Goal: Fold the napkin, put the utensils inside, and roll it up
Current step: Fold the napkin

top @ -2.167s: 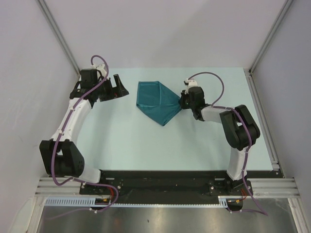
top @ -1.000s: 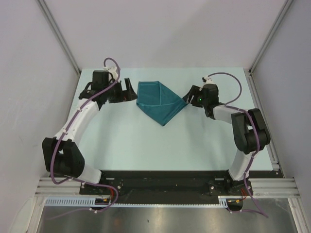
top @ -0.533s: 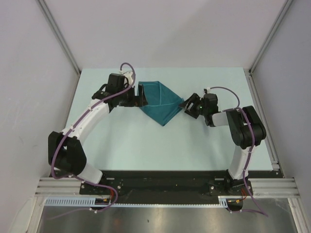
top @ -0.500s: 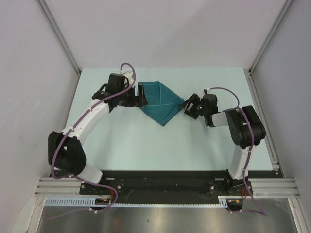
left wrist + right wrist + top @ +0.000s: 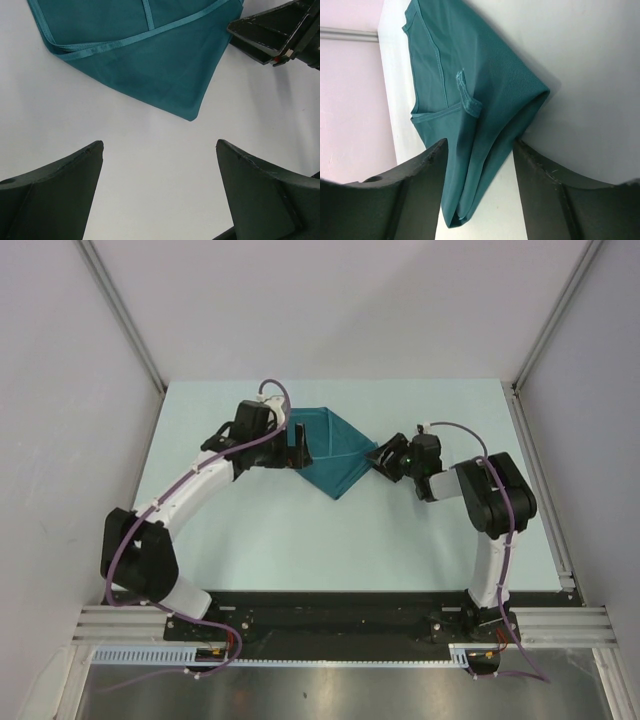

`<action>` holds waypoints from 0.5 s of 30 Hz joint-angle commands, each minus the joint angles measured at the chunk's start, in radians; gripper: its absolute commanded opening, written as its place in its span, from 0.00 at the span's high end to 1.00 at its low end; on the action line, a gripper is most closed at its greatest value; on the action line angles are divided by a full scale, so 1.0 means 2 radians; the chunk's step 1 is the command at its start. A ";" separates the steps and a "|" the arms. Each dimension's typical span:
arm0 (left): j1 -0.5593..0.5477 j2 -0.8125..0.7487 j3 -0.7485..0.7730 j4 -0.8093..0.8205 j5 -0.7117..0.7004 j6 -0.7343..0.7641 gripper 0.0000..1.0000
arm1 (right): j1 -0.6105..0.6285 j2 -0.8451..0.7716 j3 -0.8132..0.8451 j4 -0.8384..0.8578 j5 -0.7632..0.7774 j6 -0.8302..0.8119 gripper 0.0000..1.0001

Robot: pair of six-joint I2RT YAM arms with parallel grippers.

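Observation:
The dark teal napkin (image 5: pixel 330 452) lies folded into a pointed shape at the back middle of the table. My left gripper (image 5: pixel 298 446) hovers at its left edge, jaws wide open. In the left wrist view only bare table shows between the fingers (image 5: pixel 60 185), and the napkin's (image 5: pixel 150 55) near corner lies ahead of them. My right gripper (image 5: pixel 379 458) is at the napkin's right corner. In the right wrist view that folded corner (image 5: pixel 475 150) lies between the open fingers (image 5: pixel 535 175), with a gap on the right side. No utensils are in view.
The pale table (image 5: pixel 300 540) is boxed in by grey walls, with slanted metal posts (image 5: pixel 118 315) at the back corners. A rail (image 5: pixel 540 490) runs along the right edge. The arm bases stand on the black bar (image 5: pixel 330 612) at the near edge.
My left arm has swung right from the table's left side to the napkin's left edge. My right gripper has come in round the napkin's right corner, and its jaws have opened, then narrowed a little.

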 commanded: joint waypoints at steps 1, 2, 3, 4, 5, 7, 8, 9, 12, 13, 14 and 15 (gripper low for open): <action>-0.004 -0.006 -0.014 0.032 0.004 -0.020 0.01 | 0.003 0.025 0.013 -0.012 0.026 0.001 0.42; -0.005 -0.003 -0.016 0.035 0.003 -0.020 0.01 | 0.004 0.027 0.014 -0.012 0.026 0.002 0.44; -0.006 -0.003 -0.019 0.036 0.002 -0.020 0.01 | 0.005 0.029 0.018 -0.016 0.027 0.003 0.47; -0.010 -0.001 -0.020 0.039 0.001 -0.019 0.01 | 0.005 0.032 0.019 -0.016 0.029 0.003 0.49; -0.012 0.000 -0.022 0.042 -0.001 -0.018 0.01 | 0.005 0.032 0.020 -0.019 0.032 0.002 0.51; -0.021 0.002 -0.029 0.056 -0.004 -0.019 0.01 | 0.008 0.032 0.022 -0.026 0.036 0.001 0.60; -0.024 0.002 -0.032 0.063 -0.005 -0.020 0.01 | 0.008 0.032 0.021 -0.028 0.038 0.000 0.63; -0.028 0.006 -0.037 0.076 -0.007 -0.020 0.01 | 0.008 0.032 0.021 -0.030 0.038 0.000 0.65; -0.044 0.021 -0.038 0.095 -0.014 -0.021 0.01 | 0.008 0.031 0.023 -0.033 0.038 -0.002 0.74; -0.051 0.026 -0.036 0.097 -0.017 -0.021 0.01 | 0.008 0.031 0.026 -0.036 0.039 -0.005 0.75; -0.053 0.033 -0.031 0.098 -0.020 -0.021 0.01 | 0.008 0.030 0.028 -0.041 0.040 -0.008 0.80; -0.057 0.044 -0.028 0.098 -0.019 -0.021 0.01 | 0.008 0.029 0.029 -0.045 0.041 -0.011 0.82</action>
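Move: The napkin's raised right end, with its loose hem, lies roughly 3 cm ahead of the right hand, level with it sideways and about 1 cm below. From the same hand, the near corner is some 8 cm back, 8 cm left and 2 cm below; the far corner is about 14 cm ahead and 11 cm left. From the left hand, that near corner is about 1 cm ahead, 8 cm right and 14 cm below, the right end 11 cm ahead and 16 cm right. The napkin's raised right end is gathered between the right hand's fingertips as they close from over half open to about a fifth, the hand sinking some 1.5 cm and easing slightly forward onto the cloth. Meanwhile the left hand, wide open and empty, comes in over the napkin, about 3 cm to the right and 2 cm down towards the near corner, without touching the cloth. ##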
